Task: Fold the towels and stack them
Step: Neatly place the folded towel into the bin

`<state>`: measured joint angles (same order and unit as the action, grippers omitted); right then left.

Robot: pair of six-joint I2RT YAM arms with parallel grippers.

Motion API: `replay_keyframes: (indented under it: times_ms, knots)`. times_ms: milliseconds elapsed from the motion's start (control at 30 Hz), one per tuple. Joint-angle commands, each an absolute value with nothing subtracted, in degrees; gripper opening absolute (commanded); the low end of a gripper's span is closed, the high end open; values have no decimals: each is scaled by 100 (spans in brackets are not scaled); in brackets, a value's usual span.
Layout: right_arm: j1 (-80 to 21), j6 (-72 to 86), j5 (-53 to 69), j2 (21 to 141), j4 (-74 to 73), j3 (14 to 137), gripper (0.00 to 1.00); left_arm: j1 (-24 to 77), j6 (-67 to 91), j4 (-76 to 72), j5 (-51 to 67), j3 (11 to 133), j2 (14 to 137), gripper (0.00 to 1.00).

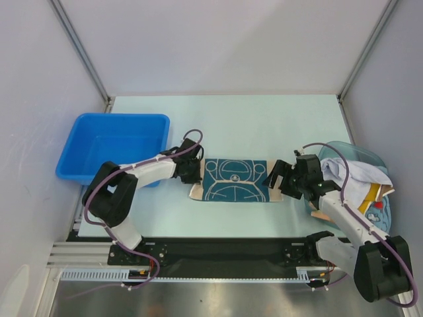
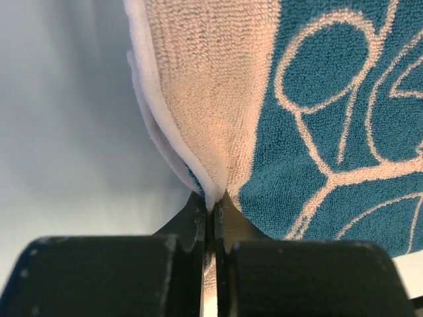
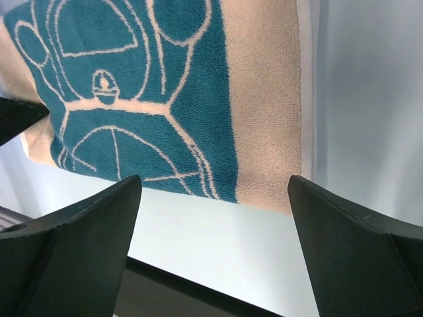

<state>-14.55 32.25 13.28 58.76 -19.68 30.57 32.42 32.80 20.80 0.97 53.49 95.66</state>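
Note:
A teal towel with white line patterns and a cream border lies folded into a strip across the middle of the table. My left gripper is at its left end. In the left wrist view the jaws are pressed together on the towel's cream edge, which rises bunched from the left gripper. My right gripper hovers at the towel's right end, open. In the right wrist view the right gripper has nothing between its fingers, and the towel lies just beyond the tips.
A heap of other towels, a white one on top with light blue and brown-yellow showing, lies at the right edge under my right arm. A blue bin stands at the left. A black rail runs along the near edge.

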Motion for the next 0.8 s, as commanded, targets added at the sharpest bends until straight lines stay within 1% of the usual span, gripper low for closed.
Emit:
replay_keyframes:
  times_ms: [0, 100, 400, 567, 767]
  knots:
    - [-1485, 3173, 1283, 5643, -2100, 3392, 100, 3401, 3287, 3198, -737, 5808, 9625, 0]
    - [-1485, 3182, 1309, 5555, -2153, 3506, 100, 3437, 3226, 3708, -1158, 6326, 9449, 0]
    - [-1477, 3103, 1292, 5563, -2250, 3770, 100, 3445, 2989, 4991, -2126, 7136, 9334, 0]
    - [-1494, 3050, 1318, 5669, -2197, 3832, 100, 3445, 2909, 5790, -3038, 7856, 9281, 0]
    - [-1485, 2953, 1274, 5827, -2171, 3885, 100, 3253, 2463, 6161, -3822, 8621, 9334, 0]
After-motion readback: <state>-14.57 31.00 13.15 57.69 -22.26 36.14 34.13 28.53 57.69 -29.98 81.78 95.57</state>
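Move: The left hand already pinches the middle of the folded towel's left end, low over the table; the towel's middle lies about 12 cm to its right and level in depth. The blue bin's middle is roughly 26 cm to this hand's left, 11 cm ahead and 4 cm higher, with its near right rim only about 10 cm left and 11 cm ahead. From the empty right hand the bin is some 51 cm left and 15 cm ahead. Upward and to the left, gathering speed, the left hand carries its pinched end of the folded towel towards the blue bin's near right rim: some 12 cm up, 8 cm left, a little forward late on, its left side rolling up about 30 degrees, fingers still shut. The right hand, open and already off the towel, rises about 4 cm. ##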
